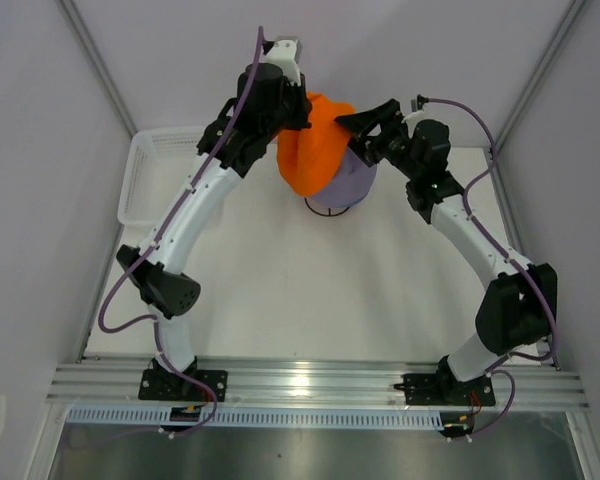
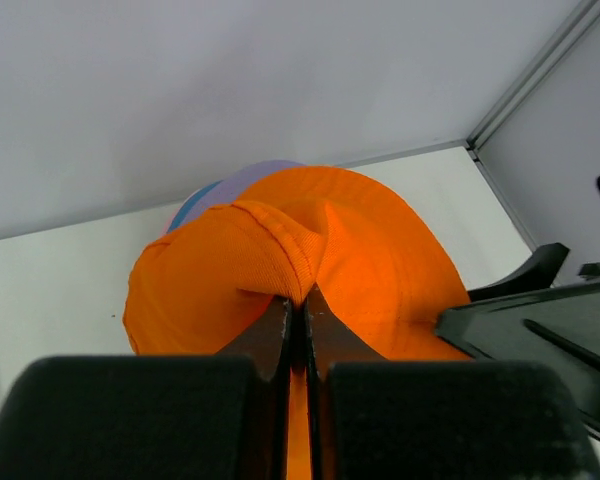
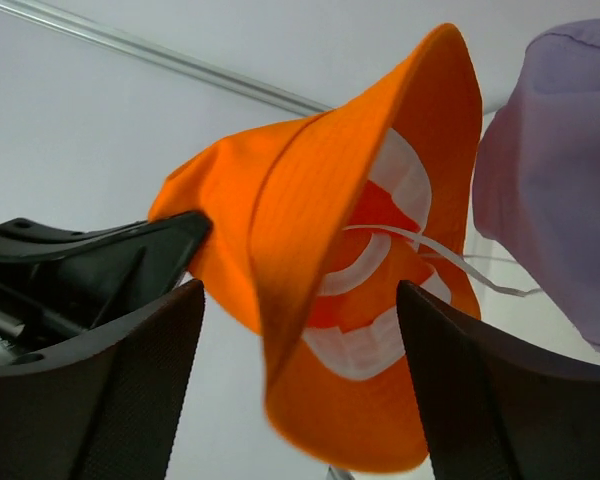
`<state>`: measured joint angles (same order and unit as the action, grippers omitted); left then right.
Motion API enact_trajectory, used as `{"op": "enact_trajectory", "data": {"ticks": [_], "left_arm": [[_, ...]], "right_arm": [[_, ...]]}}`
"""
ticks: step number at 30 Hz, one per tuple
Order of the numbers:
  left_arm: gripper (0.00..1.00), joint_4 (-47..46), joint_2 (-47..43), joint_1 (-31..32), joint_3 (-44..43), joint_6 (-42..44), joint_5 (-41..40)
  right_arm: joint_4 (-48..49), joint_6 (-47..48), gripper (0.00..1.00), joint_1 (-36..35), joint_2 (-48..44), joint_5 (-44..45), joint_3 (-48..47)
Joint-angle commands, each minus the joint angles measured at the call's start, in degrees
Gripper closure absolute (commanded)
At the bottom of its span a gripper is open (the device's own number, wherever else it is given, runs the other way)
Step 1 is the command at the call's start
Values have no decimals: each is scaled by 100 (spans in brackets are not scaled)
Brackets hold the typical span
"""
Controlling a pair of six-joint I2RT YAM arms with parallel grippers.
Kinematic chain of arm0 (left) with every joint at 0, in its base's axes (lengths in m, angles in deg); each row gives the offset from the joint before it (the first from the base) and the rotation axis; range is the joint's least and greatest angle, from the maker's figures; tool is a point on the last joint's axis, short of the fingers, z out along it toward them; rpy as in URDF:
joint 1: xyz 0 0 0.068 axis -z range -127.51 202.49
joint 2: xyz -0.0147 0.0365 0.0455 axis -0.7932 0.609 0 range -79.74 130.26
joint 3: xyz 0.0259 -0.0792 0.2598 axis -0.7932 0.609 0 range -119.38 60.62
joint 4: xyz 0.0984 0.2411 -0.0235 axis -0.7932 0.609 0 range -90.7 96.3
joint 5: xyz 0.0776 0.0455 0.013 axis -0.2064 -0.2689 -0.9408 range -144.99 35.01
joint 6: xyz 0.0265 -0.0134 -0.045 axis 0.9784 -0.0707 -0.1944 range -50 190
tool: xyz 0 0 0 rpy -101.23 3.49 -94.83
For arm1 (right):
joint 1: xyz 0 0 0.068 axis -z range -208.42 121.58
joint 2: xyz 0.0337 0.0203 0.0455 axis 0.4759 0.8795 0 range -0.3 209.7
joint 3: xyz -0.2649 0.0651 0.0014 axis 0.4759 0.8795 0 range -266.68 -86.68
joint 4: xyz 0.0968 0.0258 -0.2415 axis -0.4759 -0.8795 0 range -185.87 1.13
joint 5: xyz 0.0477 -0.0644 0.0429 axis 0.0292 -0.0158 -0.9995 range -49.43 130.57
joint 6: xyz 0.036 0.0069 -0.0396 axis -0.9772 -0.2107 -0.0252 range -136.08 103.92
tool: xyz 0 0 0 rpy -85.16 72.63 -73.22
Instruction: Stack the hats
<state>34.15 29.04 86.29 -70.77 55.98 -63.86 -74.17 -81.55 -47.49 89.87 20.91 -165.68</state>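
The bright orange hat (image 1: 315,145) hangs in the air at the back middle of the table, and my left gripper (image 1: 302,112) is shut on a fold of its crown (image 2: 302,298). It hangs partly over the lavender hat (image 1: 350,185), which tops the pile. In the left wrist view the lavender hat (image 2: 260,178) and a blue hat's edge (image 2: 193,208) peek out behind the orange hat (image 2: 370,260). My right gripper (image 1: 360,135) is open to the right of the orange hat. The hat's brim (image 3: 330,300) hangs between its fingers (image 3: 300,385), touching neither. The lavender hat (image 3: 560,180) is at the right.
A white mesh basket (image 1: 140,180) lies at the table's back left. The black wire stand (image 1: 330,210) shows under the pile of hats. The left gripper's black finger (image 3: 80,265) is close on the left in the right wrist view. Enclosure walls stand behind and on both sides.
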Motion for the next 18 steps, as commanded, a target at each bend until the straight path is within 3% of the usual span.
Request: {"op": "enact_trajectory", "data": {"ticks": [1,4,5,6,7,8,11,14,17,18], "left_arm": [[99,-321,48,56,-299,-136,25],[99,-347,83,74,-273,-145,51],[99,-347,109,83,-282,-136,51],[99,-339,135,83,-264,-127,51],[99,-339,153,83,-264,-92,43],[99,-347,179,83,-264,-66,8],[98,-400,285,91,-264,171,-133],[90,-453,338,91,-264,365,-177],[79,-523,355,83,-238,365,-116],[65,-541,347,91,-246,348,-98]], "right_arm": [[32,-106,21,-79,219,129,-344],[208,-220,39,-88,334,103,-405],[200,-229,58,-88,404,103,-449],[148,-168,68,-88,440,129,-493],[104,-115,87,-79,466,147,-624],[69,-28,97,-71,536,173,-695],[94,263,100,104,746,16,-976],[367,246,100,403,1045,-713,-1396],[288,298,100,553,1581,-1739,-2055],[175,350,100,623,1783,-1882,-2180]]}}
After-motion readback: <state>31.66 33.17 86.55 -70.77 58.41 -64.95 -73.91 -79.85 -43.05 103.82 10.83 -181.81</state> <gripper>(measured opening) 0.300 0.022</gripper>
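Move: The orange hat hangs from my left fingers, its middle some 3 cm ahead, 4 cm right and 5 cm below them. From my open right hand that middle is about 5 cm ahead, 4 cm left and 2 cm down, with the near edge at my fingertips. The purple hat capping the stack lies roughly 8 cm ahead, 6 cm right and 19 cm below my left hand, or about 10 cm ahead, 2 cm left and 15 cm below my right. I dip my right hand about 2 cm while easing forward, shut its fingers on the right edge of the orange hat's brim, then carry that edge on forward and slightly up, some 5 cm forward in all. My left hand waits, then sinks about 3 cm and goes 2 cm forward towards the purple hat, and its fingers start to open on the orange cloth. ##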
